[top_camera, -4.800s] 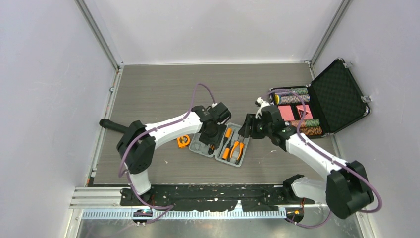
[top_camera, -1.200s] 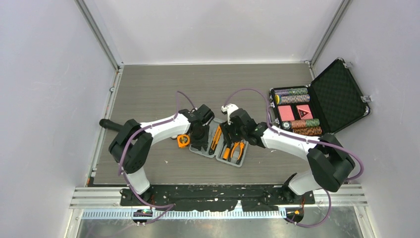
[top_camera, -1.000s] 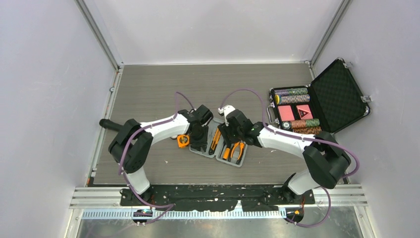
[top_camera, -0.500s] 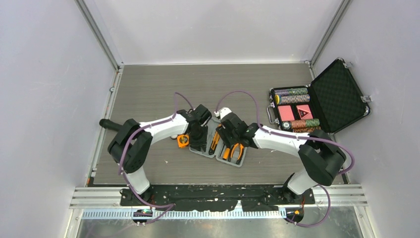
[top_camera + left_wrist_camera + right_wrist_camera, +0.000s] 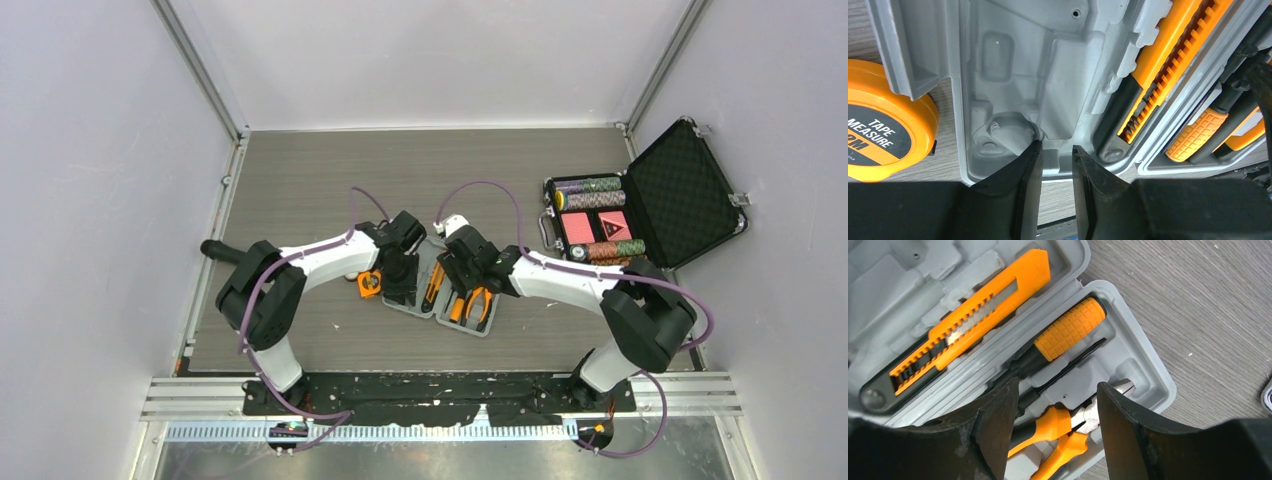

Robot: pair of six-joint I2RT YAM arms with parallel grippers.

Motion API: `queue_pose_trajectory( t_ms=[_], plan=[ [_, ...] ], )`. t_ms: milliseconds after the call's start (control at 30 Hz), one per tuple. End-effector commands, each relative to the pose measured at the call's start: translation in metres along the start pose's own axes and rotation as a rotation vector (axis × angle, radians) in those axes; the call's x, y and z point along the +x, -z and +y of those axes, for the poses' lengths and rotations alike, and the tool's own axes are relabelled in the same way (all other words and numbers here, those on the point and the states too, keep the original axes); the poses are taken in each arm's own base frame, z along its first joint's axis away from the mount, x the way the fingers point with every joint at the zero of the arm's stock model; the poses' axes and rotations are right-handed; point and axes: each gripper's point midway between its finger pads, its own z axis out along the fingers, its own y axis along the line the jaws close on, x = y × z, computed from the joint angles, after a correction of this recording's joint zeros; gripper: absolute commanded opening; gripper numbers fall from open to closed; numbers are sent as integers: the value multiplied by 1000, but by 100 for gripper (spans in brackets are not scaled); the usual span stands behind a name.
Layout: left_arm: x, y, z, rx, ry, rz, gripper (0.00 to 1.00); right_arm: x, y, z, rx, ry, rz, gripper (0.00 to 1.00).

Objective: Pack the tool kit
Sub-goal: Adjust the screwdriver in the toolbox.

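The grey tool kit case [image 5: 411,305] lies open on the table. Its left half [image 5: 1018,50] holds an orange utility knife [image 5: 1168,65]. In the right half [image 5: 1148,370] lie an orange-handled screwdriver [image 5: 1068,330] and orange pliers [image 5: 1063,435]. An orange tape measure [image 5: 883,130] sits on the table against the case's left side. My left gripper [image 5: 1055,146] stands at the near wall of the left half, jaws narrowly apart, nothing pinched. Low over the screwdriver and pliers hangs my right gripper [image 5: 1058,385], open and holding nothing.
A larger black foam-lined case [image 5: 680,195] with poker chips stands open at the right. A black rod-like object [image 5: 225,252] lies at the table's left edge. Both arms meet over the tool kit in the table's middle.
Since the earliest frame the utility knife has stayed in the left half. Over the last second my right gripper has moved left over the case. My left gripper has moved left and down since the earliest frame.
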Motion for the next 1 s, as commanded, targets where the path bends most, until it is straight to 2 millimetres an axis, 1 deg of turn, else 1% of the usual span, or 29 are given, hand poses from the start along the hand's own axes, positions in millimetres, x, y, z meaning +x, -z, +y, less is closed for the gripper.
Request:
queue_pose_trajectory(
  t_ms=[0,67,200,233,267,333,467,633,767,900,967],
  plan=[
    [-7,9,-5,28,-11,-44,30,-40,32,8,-81,-63,-116,63],
    [-11,14,-8,35,-13,-61,30,-43,41,16,-143,-59,-131,62],
    [-21,25,-16,59,-16,-101,30,-35,47,40,-290,-30,-117,61],
    [-24,28,-18,66,-16,-112,30,-32,46,42,-300,-27,-117,61],
    [-27,31,-21,73,-18,-122,30,-28,46,49,-344,-15,-111,62],
    [-31,36,-22,75,-20,-139,30,-22,43,56,-378,8,-101,62],
    [-36,41,-21,64,-20,-161,30,-18,37,62,-383,86,-92,64],
    [-37,49,-12,59,-4,-178,30,-21,36,64,-390,171,-106,65],
    [-40,58,-2,57,8,-207,30,-9,31,63,-394,228,-56,65],
    [-42,57,4,48,8,-205,30,2,26,67,-416,267,30,64],
    [-42,56,7,44,7,-201,30,3,24,64,-406,285,52,64]
  ],
)
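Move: The screwdriver with its orange handle at the box's near end is the one to adjust: that handle lies about 5 cm back and 3 cm left of the right gripper, some 3 cm lower. The pliers sit 4 cm back and 2 cm right, the utility knife 7 cm left and 1 cm back, the other screwdriver's handle 3 cm ahead and 2 cm left. From the left gripper the near handle is roughly 10 cm right and 2 cm back, the tape measure 8 cm left and 2 cm ahead. Hop the right gripper, empty and kept about two-thirds open, over the tools: lift it some 3.5 cm while drawing it back and left, then lower it to its old height above the near screwdriver's handle, turning it about 25 degrees counter-clockwise. Meanwhile raise the left gripper about 6 cm off the box's left half, easing forward, fingers unchanged. ##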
